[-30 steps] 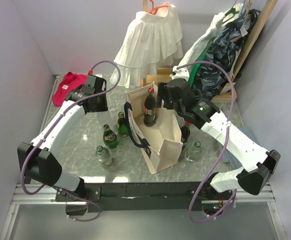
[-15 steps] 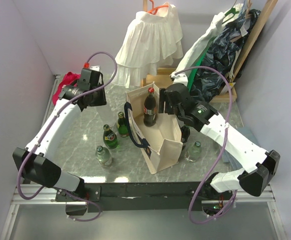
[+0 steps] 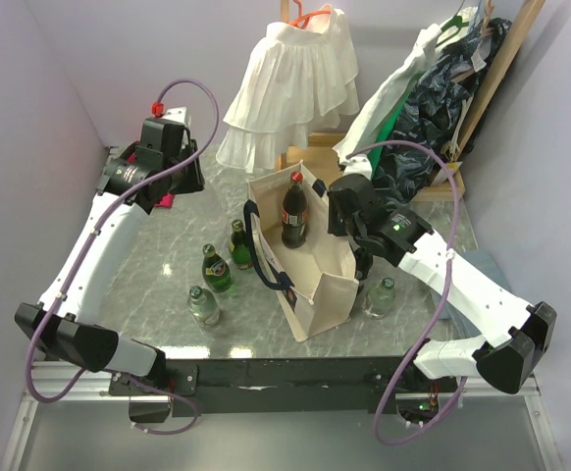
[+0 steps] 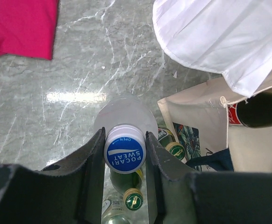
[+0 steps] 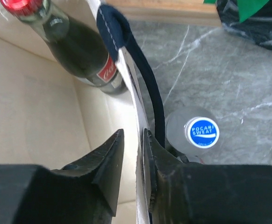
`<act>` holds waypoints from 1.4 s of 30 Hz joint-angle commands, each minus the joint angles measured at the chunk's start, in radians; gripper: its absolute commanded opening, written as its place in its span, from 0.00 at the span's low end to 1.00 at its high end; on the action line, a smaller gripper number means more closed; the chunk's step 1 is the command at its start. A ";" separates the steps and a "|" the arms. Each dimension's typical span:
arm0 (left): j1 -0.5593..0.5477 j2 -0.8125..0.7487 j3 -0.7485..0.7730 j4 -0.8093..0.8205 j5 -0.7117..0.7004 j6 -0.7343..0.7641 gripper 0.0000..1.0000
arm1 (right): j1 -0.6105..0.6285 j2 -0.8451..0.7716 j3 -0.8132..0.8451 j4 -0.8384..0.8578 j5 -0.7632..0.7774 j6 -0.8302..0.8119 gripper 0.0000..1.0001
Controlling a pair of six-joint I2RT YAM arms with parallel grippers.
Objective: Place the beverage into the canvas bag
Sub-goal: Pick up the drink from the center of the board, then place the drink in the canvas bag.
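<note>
My left gripper (image 4: 123, 135) is shut on the blue-and-white cap of a clear Pocari Sweat bottle (image 4: 125, 114), which hangs high over the marble table with green bottles far below it. The cream canvas bag (image 3: 315, 285) stands open mid-table, with a dark cola bottle (image 3: 294, 211) upright inside. My right gripper (image 5: 133, 135) straddles the bag's right wall (image 5: 132, 107) by the navy handle (image 5: 150, 88). The outer finger touches the cloth; the inner finger stands a narrow gap off it.
Two green bottles (image 3: 215, 267) and a clear one (image 3: 203, 306) stand left of the bag. Another Pocari bottle (image 5: 200, 133) and a dark bottle (image 3: 364, 260) stand at its right. A pink cloth (image 4: 19, 25) lies back left, a white garment (image 3: 290, 88) hangs behind, and clothes are piled back right (image 3: 442, 88).
My left arm has risen with its bottle. The right gripper's jaws have narrowed from wide open around the bag's right wall.
</note>
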 commanded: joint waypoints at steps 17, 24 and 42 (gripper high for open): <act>0.001 -0.066 0.227 0.040 0.015 0.011 0.01 | 0.003 -0.023 0.011 -0.104 0.106 0.022 0.00; 0.000 -0.086 0.270 0.084 0.101 0.051 0.01 | 0.001 -0.017 0.009 -0.100 0.109 0.032 0.00; -0.002 -0.105 0.349 0.146 0.202 0.108 0.01 | 0.001 0.014 0.003 -0.074 0.086 0.094 0.00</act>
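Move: The left gripper already holds the lifted drink by its cap. From it the canvas bag's middle lies about 25 cm right, 6 cm back and 18 cm down, and the green bottle below is 9 cm right, 3 cm back. The bag's right rim is already between the open right fingers; the cola bottle in the bag is 11 cm ahead and 10 cm left of that hand, the other Pocari bottle 5 cm ahead and 4 cm right. Keep the left fingers on the drink's cap and, after easing slightly back, raise it about 12 cm above the board, tipping the fingers up some 15 degrees and turning a little clockwise. Meanwhile shut the right gripper fully on the bag's right rim to pinch it, then shift it about 2 cm right, and hold there. ##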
